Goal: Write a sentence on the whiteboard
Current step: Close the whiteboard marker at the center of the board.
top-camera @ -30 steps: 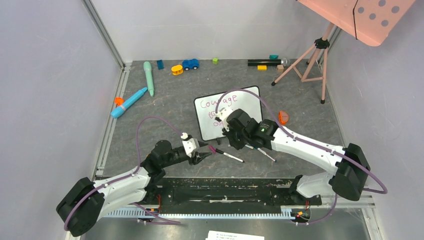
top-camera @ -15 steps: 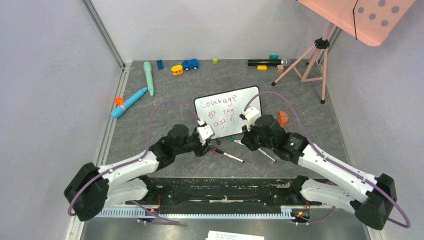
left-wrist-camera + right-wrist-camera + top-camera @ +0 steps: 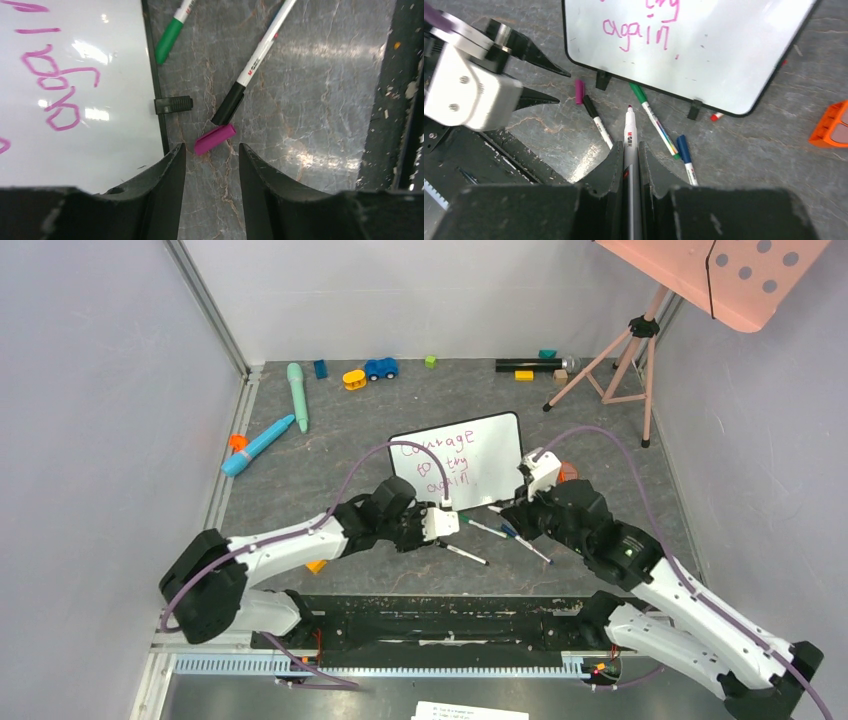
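The whiteboard [image 3: 480, 455] lies flat at mid table with the sentence [image 3: 440, 460] "Courage to try again" in pink, three lines. My right gripper [image 3: 629, 149] is shut on an uncapped white marker [image 3: 630, 131], tip pointing at the board's near edge [image 3: 644, 85] and held off it. My left gripper [image 3: 211, 147] is open and empty, and a loose pink cap [image 3: 215, 139] lies just ahead of its tips beside the board [image 3: 75, 100]. In the top view the left gripper [image 3: 438, 536] and the right gripper [image 3: 515, 518] sit just below the board.
A black-capped marker [image 3: 255, 55], a green marker [image 3: 654, 117] and a blue marker [image 3: 685, 157] lie by the board's near edge. An orange piece [image 3: 566, 475] sits right of the board. Teal pens [image 3: 297, 395], a toy car [image 3: 380, 368] and a tripod [image 3: 625, 355] stand at the back.
My right gripper has drawn back right off the board with the marker, uncovering the writing. My left arm has turned and come down toward the pink cap.
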Controlling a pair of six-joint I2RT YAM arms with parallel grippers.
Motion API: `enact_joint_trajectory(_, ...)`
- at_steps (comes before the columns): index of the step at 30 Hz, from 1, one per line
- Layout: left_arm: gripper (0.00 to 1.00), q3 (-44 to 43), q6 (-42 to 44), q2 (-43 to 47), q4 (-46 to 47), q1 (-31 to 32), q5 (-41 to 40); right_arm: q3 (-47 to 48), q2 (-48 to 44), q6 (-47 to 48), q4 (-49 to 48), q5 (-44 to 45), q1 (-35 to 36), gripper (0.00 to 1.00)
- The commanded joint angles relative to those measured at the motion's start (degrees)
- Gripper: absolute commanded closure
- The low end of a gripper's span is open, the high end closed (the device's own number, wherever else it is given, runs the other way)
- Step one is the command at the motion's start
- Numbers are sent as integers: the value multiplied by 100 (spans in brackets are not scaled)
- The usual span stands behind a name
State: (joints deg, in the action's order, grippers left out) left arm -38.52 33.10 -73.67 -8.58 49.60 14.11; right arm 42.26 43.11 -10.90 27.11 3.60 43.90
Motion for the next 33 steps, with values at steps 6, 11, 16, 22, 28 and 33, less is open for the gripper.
enact_joint_trajectory(6, 49, -540, 1003, -889, -698, 14, 24, -228, -1123, -159, 534, 914, -39, 100)
enact_joint_trajectory(11, 45, -663, 1145, -1166, -680, 10, -39, -306, -1273, -317, 620, 924, -39, 100)
enact_joint_trajectory(16, 45, -931, 1312, -1579, -779, 14, -84, -307, -1303, -374, 646, 923, -39, 100)
enact_joint_trajectory(22, 46, -1138, 1405, -1926, -944, -3, -194, -332, -1344, -435, 672, 986, -40, 100)
enact_joint_trajectory(28, 70, -1457, 1396, -2192, -1667, -8, 72, -343, -1484, -497, 740, 1060, -39, 100)
enact_joint_trajectory(33, 88, -1480, 1261, -2078, -1937, 21, 403, -315, -1477, -519, 778, 1002, -39, 100)
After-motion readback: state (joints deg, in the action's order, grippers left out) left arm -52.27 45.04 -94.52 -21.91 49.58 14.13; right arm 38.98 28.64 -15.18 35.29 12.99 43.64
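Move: Below the left hand, some 6 cm down and 1 cm ahead, lies the pink cap. The black marker's middle is about 7 cm right and 3 cm back of this hand, the board's left clip 4 cm ahead and 2 cm right. For the right hand, holding the open pink marker, the cap is about 14 cm left, 2 cm ahead and 18 cm down; the green marker lies 4 cm ahead and 3 cm left, the blue one level, 6 cm right. Dropping about 6 cm onto the pink cap, the left hand tips its fingers some 20 degrees steeper, eases forward a couple of centimetres near the table, then closes its half-open fingers on the cap's sides. Meanwhile the right hand keeps its shut grip on the uncapped pink marker and backs off about 5 cm to the right, turning roughly 10 degrees clockwise. ##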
